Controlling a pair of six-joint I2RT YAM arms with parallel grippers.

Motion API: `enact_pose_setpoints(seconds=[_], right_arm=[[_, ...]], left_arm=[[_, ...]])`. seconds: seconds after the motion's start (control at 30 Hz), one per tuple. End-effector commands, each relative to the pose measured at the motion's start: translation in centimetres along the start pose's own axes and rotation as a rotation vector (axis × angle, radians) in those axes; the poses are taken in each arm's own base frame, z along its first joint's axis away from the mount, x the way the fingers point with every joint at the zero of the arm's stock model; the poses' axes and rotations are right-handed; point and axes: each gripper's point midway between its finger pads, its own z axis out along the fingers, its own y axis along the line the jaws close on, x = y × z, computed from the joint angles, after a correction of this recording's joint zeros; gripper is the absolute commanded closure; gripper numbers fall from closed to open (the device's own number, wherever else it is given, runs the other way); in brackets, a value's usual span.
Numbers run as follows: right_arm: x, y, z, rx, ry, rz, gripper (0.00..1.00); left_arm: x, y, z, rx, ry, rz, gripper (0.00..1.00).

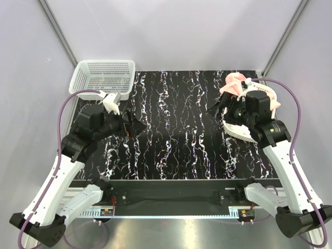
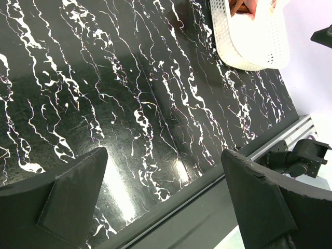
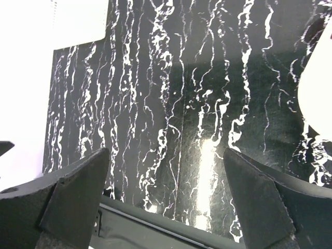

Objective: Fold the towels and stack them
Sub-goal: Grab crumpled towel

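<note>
A pale pink towel (image 1: pixel 233 84) lies bunched in the white mesh basket (image 1: pixel 239 133) at the table's right side, mostly hidden under my right arm. The left wrist view shows that basket (image 2: pixel 254 39) with a bit of rust-brown towel (image 2: pixel 239 6) and pink cloth (image 2: pixel 255 7) inside it. My right gripper (image 1: pixel 218 108) hovers just left of the basket, open and holding nothing (image 3: pixel 166 151). My left gripper (image 1: pixel 130 124) hangs over the left part of the table, open too, with only bare tabletop between its fingers (image 2: pixel 165 153).
A second white mesh basket (image 1: pixel 106 75) with nothing in it stands at the back left corner. The black marbled tabletop (image 1: pixel 176 129) spreads between the two arms. A metal rail (image 1: pixel 171 199) runs along the near edge. Grey walls close in the back and sides.
</note>
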Motion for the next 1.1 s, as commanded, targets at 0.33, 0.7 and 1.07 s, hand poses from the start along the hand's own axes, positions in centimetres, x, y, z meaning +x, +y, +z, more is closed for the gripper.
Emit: enact_pose_setpoints(seconds=[0.33,0.7,1.07], right_arm=[[-9.5,-8.9,3.5,0.575,-0.235,-0.206,0.00],[-12.9,-21.8,11.4,0.740,-0.037,-0.168,0.19],[-12.1,-28.6,13.8,0.858,0.029,-0.210,0.56]], left_arm=[[-1.0,0.1,0.0,-0.007,-0.064,-0.024,0.01],[0.2,1.3,0.0,-0.062,-0.029,-0.015,0.01],[1.3,2.7,1.6,-0.101,0.004,-0.033,0.01]])
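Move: The crumpled pink towel heaped on the white basket lies some 20 cm ahead of my right hand, 21 cm to its right and about 16 cm below it. The basket's middle is roughly 10 cm nearer than the towel and just as far right; a brown towel inside is 13 cm ahead of my hand and 14 cm right. From my left hand the pink towel is about 26 cm ahead and 53 cm right, some 15 cm lower. I swing my right hand out over the white basket, forward and to the right about 20 cm each way, dropping some 14 cm, mostly in the later part. The wrist turns clockwise and rolls left side down, so the fingers point more steeply at the pink towel; they close from wide open to about half around a raised fold. My left hand, still open, sinks about 3 cm. ##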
